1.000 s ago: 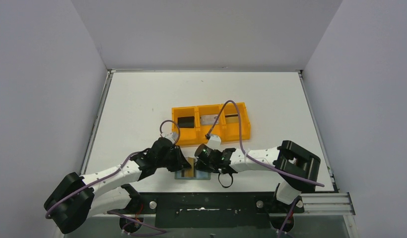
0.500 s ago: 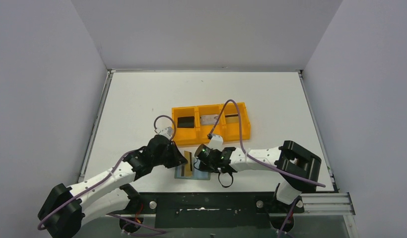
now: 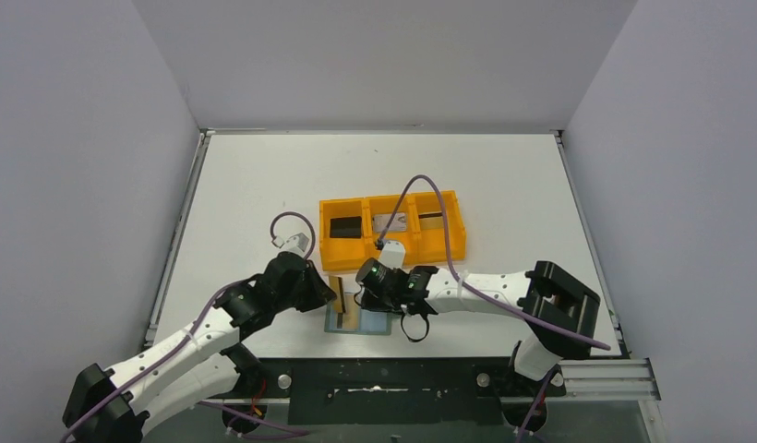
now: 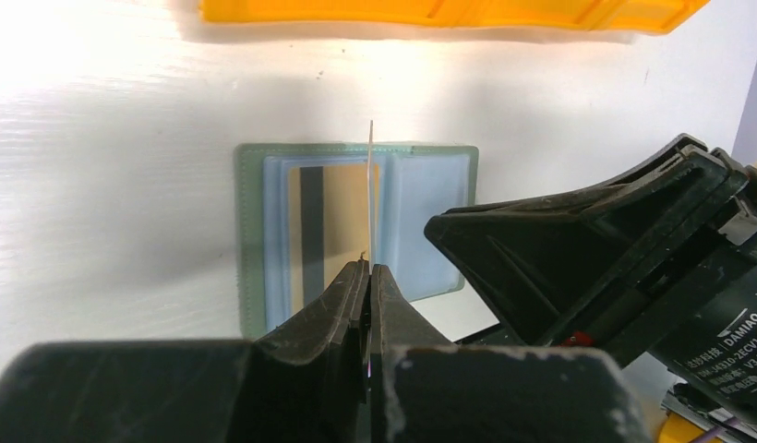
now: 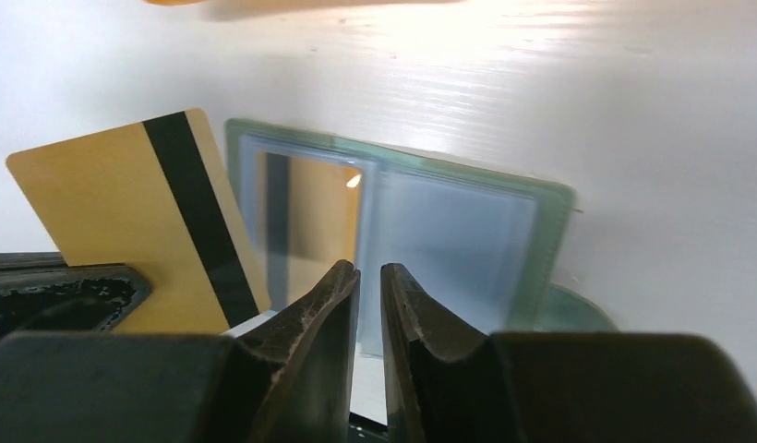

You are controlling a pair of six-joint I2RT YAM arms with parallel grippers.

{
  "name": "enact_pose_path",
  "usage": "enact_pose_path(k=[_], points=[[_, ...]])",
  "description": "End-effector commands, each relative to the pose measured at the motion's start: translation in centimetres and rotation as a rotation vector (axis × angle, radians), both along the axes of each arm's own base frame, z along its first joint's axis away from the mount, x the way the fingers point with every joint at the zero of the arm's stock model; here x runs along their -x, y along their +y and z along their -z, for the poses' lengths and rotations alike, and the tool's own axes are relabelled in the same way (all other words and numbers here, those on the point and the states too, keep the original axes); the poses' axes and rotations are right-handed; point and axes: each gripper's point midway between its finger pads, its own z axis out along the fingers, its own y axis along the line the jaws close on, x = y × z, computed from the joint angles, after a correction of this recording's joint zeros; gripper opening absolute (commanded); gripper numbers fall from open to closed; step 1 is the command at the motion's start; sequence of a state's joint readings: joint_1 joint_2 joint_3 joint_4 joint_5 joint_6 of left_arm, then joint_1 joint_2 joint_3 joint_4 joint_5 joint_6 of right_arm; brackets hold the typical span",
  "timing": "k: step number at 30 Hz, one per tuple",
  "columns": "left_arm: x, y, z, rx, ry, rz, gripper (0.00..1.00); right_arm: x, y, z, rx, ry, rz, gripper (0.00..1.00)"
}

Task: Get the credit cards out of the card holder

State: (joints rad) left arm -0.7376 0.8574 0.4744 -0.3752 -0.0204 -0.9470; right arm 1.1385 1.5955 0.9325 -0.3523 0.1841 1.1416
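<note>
The card holder (image 3: 358, 321) (image 4: 430, 212) (image 5: 449, 240) lies open and flat on the table, pale blue inside with a grey-green border. My left gripper (image 3: 327, 293) (image 4: 367, 268) is shut on a tan-brown credit card (image 3: 335, 287) (image 5: 126, 221) with a black stripe. It holds the card upright, edge-on (image 4: 370, 194), just above the holder's left half. That left pocket shows a golden patch with a dark stripe; whether it is a card or a reflection I cannot tell. My right gripper (image 3: 366, 297) (image 5: 368, 269) hangs over the holder's middle, jaws a narrow gap apart with nothing between them.
An orange three-compartment tray (image 3: 393, 249) (image 4: 430, 11) stands just behind the holder. It holds a black card (image 3: 345, 227) in its left bay and a silvery one (image 3: 391, 222) in the middle bay. Both arms crowd the near edge, fingertips close together.
The left gripper closed on the tan-brown card and drew it up and left, out of the holder. The right gripper rose slightly over the holder.
</note>
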Motion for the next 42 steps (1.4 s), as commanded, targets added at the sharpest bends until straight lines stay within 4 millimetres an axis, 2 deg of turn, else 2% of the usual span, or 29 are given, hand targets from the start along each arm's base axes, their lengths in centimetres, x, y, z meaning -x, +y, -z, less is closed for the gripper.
enact_pose_path(k=[1,3,5,9,12,15,19,22,25,28,34,37,42], points=[[-1.2,1.2,-2.7,0.003,-0.081,-0.073,0.0,-0.7,4.2,-1.9,-0.13,-0.027,-0.08,0.18],[-1.1,1.5,-2.9,0.002,-0.088,-0.083,0.0,-0.6,4.5,-1.0,-0.121,-0.008,-0.089,0.18],[-0.9,1.8,-3.0,0.008,-0.095,-0.086,0.0,-0.2,4.0,0.4,-0.089,0.02,-0.083,0.18],[-0.8,1.9,-3.0,0.009,-0.096,-0.086,0.0,0.0,1.1,1.9,0.011,0.028,-0.019,0.18],[-0.8,1.8,-3.1,0.012,-0.098,-0.081,0.0,0.2,-0.1,2.1,0.037,0.026,-0.004,0.18],[-0.8,1.5,-3.3,0.021,-0.107,-0.062,0.0,-0.1,0.2,0.9,-0.006,0.002,-0.008,0.19],[-0.9,0.8,-3.9,0.044,-0.122,-0.028,0.0,-1.0,1.4,-2.7,-0.111,-0.082,-0.017,0.21],[-0.8,0.2,-4.5,0.082,-0.141,-0.006,0.0,-2.0,1.4,-5.0,-0.187,-0.159,-0.003,0.24],[-0.8,-0.5,-5.2,0.131,-0.166,0.021,0.0,-2.5,0.7,-6.2,-0.259,-0.236,0.013,0.32],[-0.6,-1.0,-5.6,0.172,-0.179,0.041,0.0,-2.5,0.1,-7.0,-0.349,-0.276,0.018,0.43],[-0.6,-1.7,-7.5,0.248,-0.225,0.093,0.0,-2.6,-1.7,-7.5,-0.483,-0.238,0.03,0.47],[-0.4,-2.2,-8.0,0.323,-0.224,0.128,0.0,-2.6,-2.2,-8.7,-0.577,-0.264,0.032,0.58],[0.3,-3.4,-9.0,0.551,-0.198,0.214,0.0,-2.3,-2.1,-10.6,-0.651,-0.294,-0.004,0.64]])
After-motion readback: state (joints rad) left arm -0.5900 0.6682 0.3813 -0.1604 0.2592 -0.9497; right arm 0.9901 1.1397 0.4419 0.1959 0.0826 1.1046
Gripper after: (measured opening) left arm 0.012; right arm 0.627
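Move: The gold card is already out, shut in the left fingertips, its middle only about 1 cm ahead, to the right of and below that hand point. From the right hand the gold card is some 5 cm left, 1 cm ahead and 2 cm higher. The open card holder lies 4 cm under the right hand, 1 cm back and level sideways; the orange tray's middle is about 20 cm ahead and 8 cm right of that hand. The right hand, fingers nearly shut, shifts about 2 cm left, dips some 3 cm towards the card holder while easing back right, then rises about 7 cm, drawing off to the right and a little forward as its fingers open wide and swing up some 25 degrees to point more at the held gold card. The left hand keeps its pinch on the card, first easing 2 cm left, then lifting it clear above the holder, about 5 cm up in all and slightly back to the right, its fingers turning to point more to the right and less steeply down. ##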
